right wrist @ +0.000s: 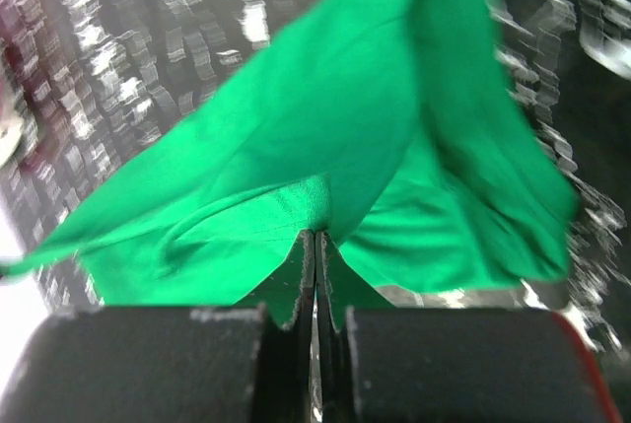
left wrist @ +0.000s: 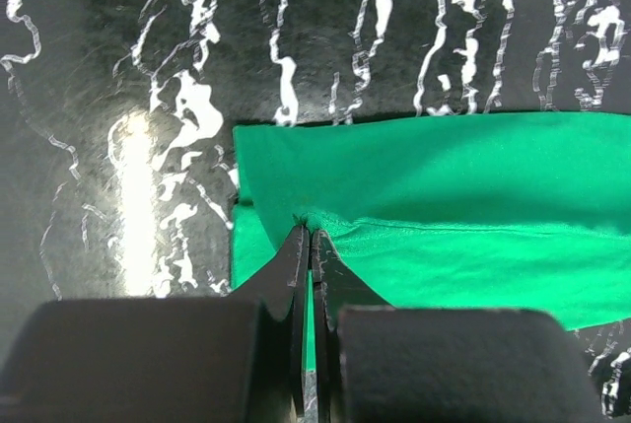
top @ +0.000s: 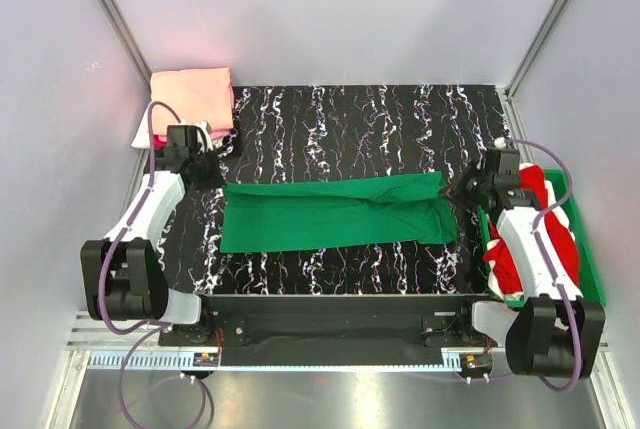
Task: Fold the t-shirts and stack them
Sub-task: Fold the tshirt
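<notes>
A bright green t-shirt (top: 335, 214) lies folded into a long band across the black marbled table (top: 350, 119). My left gripper (top: 217, 177) is at its left end. In the left wrist view that gripper (left wrist: 310, 231) is shut, with the green t-shirt's (left wrist: 444, 186) edge pinched at the tips. My right gripper (top: 460, 190) is at the shirt's right end. In the right wrist view the gripper (right wrist: 315, 236) is shut on the green cloth (right wrist: 296, 137), which rises bunched off the table.
A folded salmon-peach t-shirt (top: 192, 92) tops a stack at the back left corner, with white cloth (top: 143, 134) under it. On the right, a green plastic bin (top: 592, 274) holds a red t-shirt (top: 563, 239), partly behind my right arm. Grey walls enclose the table.
</notes>
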### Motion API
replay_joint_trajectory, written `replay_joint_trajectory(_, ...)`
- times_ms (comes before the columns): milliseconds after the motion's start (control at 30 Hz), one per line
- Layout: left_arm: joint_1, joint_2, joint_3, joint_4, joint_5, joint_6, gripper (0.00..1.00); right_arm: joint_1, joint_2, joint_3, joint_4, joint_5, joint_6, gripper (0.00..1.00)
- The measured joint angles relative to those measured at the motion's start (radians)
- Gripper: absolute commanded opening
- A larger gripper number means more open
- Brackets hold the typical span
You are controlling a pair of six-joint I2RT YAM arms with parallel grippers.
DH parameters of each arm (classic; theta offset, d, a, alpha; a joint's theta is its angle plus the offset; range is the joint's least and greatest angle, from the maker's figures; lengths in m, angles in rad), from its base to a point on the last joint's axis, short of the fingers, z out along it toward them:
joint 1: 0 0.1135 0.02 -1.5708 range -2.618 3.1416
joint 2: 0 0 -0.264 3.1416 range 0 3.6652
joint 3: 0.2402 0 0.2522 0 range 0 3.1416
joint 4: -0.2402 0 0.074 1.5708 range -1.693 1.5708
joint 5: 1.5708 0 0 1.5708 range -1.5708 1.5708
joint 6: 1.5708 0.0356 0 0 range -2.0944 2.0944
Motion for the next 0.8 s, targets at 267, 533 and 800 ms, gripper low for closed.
replay_joint_trajectory(267, 0.001, 0.000, -0.037, -0.051, -0.109, 0.008, 0.57, -0.108, -0.011, -0.183, -0.031, 0.100, 0.146, 0.25)
replay_joint_trajectory(533, 0.021, -0.058, -0.050, -0.050, -0.158, -0.006, 0.62, -0.161, 0.015, -0.199, -0.038, 0.095, 0.170, 0.34)
replay_joint_trajectory(800, -0.067, 0.090, 0.071, -0.031, -0.111, -0.024, 0.61, -0.034, -0.106, -0.263, -0.008, 0.026, 0.214, 0.35)
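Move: Each hand still pinches an end of the green t-shirt's lifted edge. The shirt's near-left corner lies about 10 cm back from the left hand, 3 cm left and 9 below; the folded pile is some 24 cm ahead and 9 left, about 5 lower. For the right hand the shirt's near-right corner is roughly 8 cm back, 5 right and 12 below, while the green box sits 7 back and 25 right, some 12 lower. Down and back to the right goes the right hand, sinking about 9 cm towards the near-right corner as it tips down, turns clockwise and opens partway to let go of the cloth; it then rises slightly and swings left. The left hand opens wide and lets go too, easing left, back and down about 3 cm, then turning right and forward over the shirt's left end. ##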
